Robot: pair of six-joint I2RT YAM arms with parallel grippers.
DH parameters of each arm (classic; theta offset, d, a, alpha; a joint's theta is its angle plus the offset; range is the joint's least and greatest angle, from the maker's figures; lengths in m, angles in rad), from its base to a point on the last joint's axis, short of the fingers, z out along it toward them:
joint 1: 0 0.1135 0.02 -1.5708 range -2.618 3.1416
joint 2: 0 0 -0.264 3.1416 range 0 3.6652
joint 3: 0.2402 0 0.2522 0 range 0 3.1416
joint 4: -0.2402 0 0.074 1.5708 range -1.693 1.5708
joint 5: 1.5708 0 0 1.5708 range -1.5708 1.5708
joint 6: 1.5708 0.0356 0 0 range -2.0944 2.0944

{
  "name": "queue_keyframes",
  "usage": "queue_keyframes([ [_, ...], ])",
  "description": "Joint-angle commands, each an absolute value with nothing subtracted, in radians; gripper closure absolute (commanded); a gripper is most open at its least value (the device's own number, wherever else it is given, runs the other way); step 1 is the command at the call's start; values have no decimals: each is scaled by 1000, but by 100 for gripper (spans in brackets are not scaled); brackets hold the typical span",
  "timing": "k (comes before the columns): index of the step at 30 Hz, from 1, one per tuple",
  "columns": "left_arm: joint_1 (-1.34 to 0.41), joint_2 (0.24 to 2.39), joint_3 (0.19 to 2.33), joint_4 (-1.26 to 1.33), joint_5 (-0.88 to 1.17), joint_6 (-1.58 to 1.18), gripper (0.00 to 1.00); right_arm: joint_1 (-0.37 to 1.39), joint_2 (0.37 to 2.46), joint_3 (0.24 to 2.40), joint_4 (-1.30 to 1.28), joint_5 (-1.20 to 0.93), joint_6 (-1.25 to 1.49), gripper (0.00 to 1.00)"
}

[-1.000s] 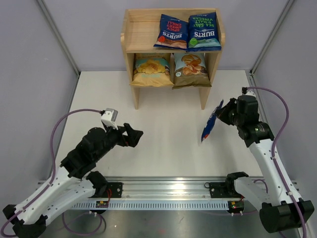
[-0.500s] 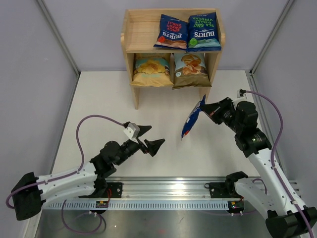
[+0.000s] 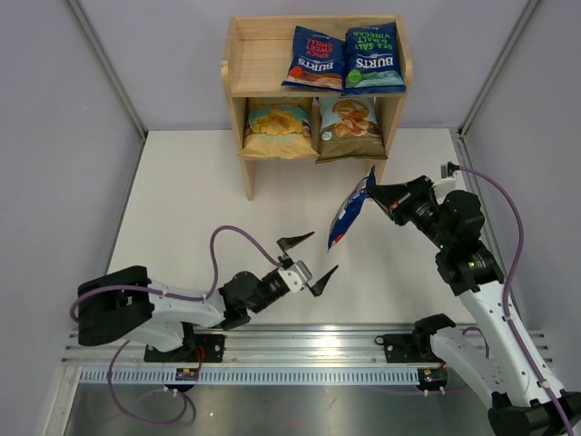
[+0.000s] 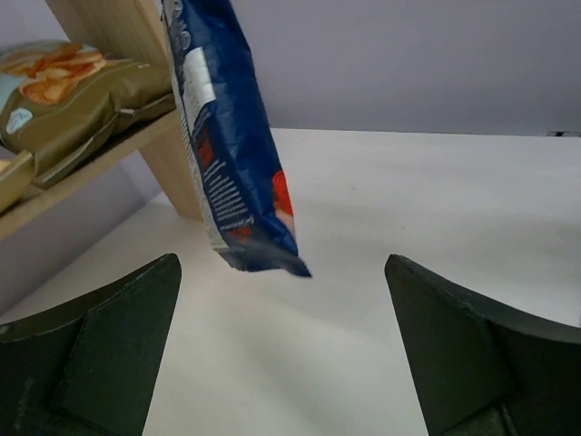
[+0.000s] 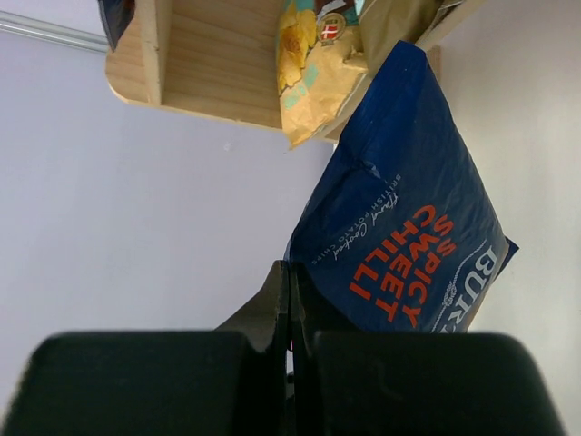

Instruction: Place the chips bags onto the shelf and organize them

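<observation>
My right gripper is shut on the edge of a dark-blue red-lettered Burts bag, which hangs above the table in front of the shelf's right leg. In the right wrist view the shut jaws pinch that bag. My left gripper is open, well above the table, just in front of and below the hanging bag; nothing is between its fingers. On the top tier lie a red-lettered Burts bag and a green-lettered one. The lower tier holds the yellow bag and the cassava bag.
The top tier's left part is bare wood. Grey walls close in the white table on the left, right and back. A metal rail carrying both arm bases runs along the near edge.
My left arm has stayed at about the same height and stretched right, bringing its open gripper under the hanging bag. My right gripper has carried the bag left and toward the shelf.
</observation>
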State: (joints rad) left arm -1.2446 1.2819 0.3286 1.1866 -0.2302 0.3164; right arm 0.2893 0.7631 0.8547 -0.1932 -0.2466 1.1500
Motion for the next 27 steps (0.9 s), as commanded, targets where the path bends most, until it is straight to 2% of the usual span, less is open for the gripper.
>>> queue_keyframes([
  [1, -1291, 1402, 446, 1560, -356, 504, 1, 302, 735, 882, -97, -293, 1210, 100],
  [4, -1295, 1488, 504, 1667, -417, 557, 1, 310, 733, 873, -65, -328, 1239, 100],
  [8, -1295, 1592, 603, 1664, -468, 604, 1, 322, 726, 865, -40, -348, 1258, 100],
  [15, -1295, 1623, 695, 1666, -551, 615, 1, 330, 716, 856, -41, -354, 1256, 100],
  [18, -1295, 1582, 675, 1664, -532, 575, 9, 331, 719, 842, -38, -351, 1253, 100],
  [19, -1295, 1571, 667, 1664, -528, 565, 18, 330, 718, 838, -34, -350, 1256, 100],
  [22, -1295, 1545, 650, 1664, -528, 549, 34, 331, 715, 833, -28, -348, 1255, 100],
  [23, -1295, 1540, 646, 1664, -526, 551, 43, 331, 718, 833, -25, -348, 1255, 100],
  [26, -1295, 1520, 627, 1664, -528, 537, 58, 330, 719, 830, -26, -344, 1246, 100],
  [27, -1295, 1516, 612, 1664, -523, 532, 60, 331, 718, 824, -23, -342, 1250, 100],
])
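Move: The blue Spicy Sweet Chilli bag hangs from the right hand's shut fingers, its middle roughly 7 cm below that hand, 3 cm back and 3 cm left. From the open left hand the bag's middle is about 8 cm ahead, 6 cm to the right and 5 cm up. On the lower shelf, some 14 cm ahead of the right hand and 8 cm below it, stand the brown bag, 4 cm left, and the yellow bag, 19 cm left. The hanging bag's lower part is taken between the left fingers: that hand reaches right and forward, about 5 cm each way, turning some 15 degrees counter-clockwise, then rises about 4 cm while its fingers close to under half open around the bag. The right hand keeps its pinch, easing up, back and left 2 to 3 cm, then nearly still. ##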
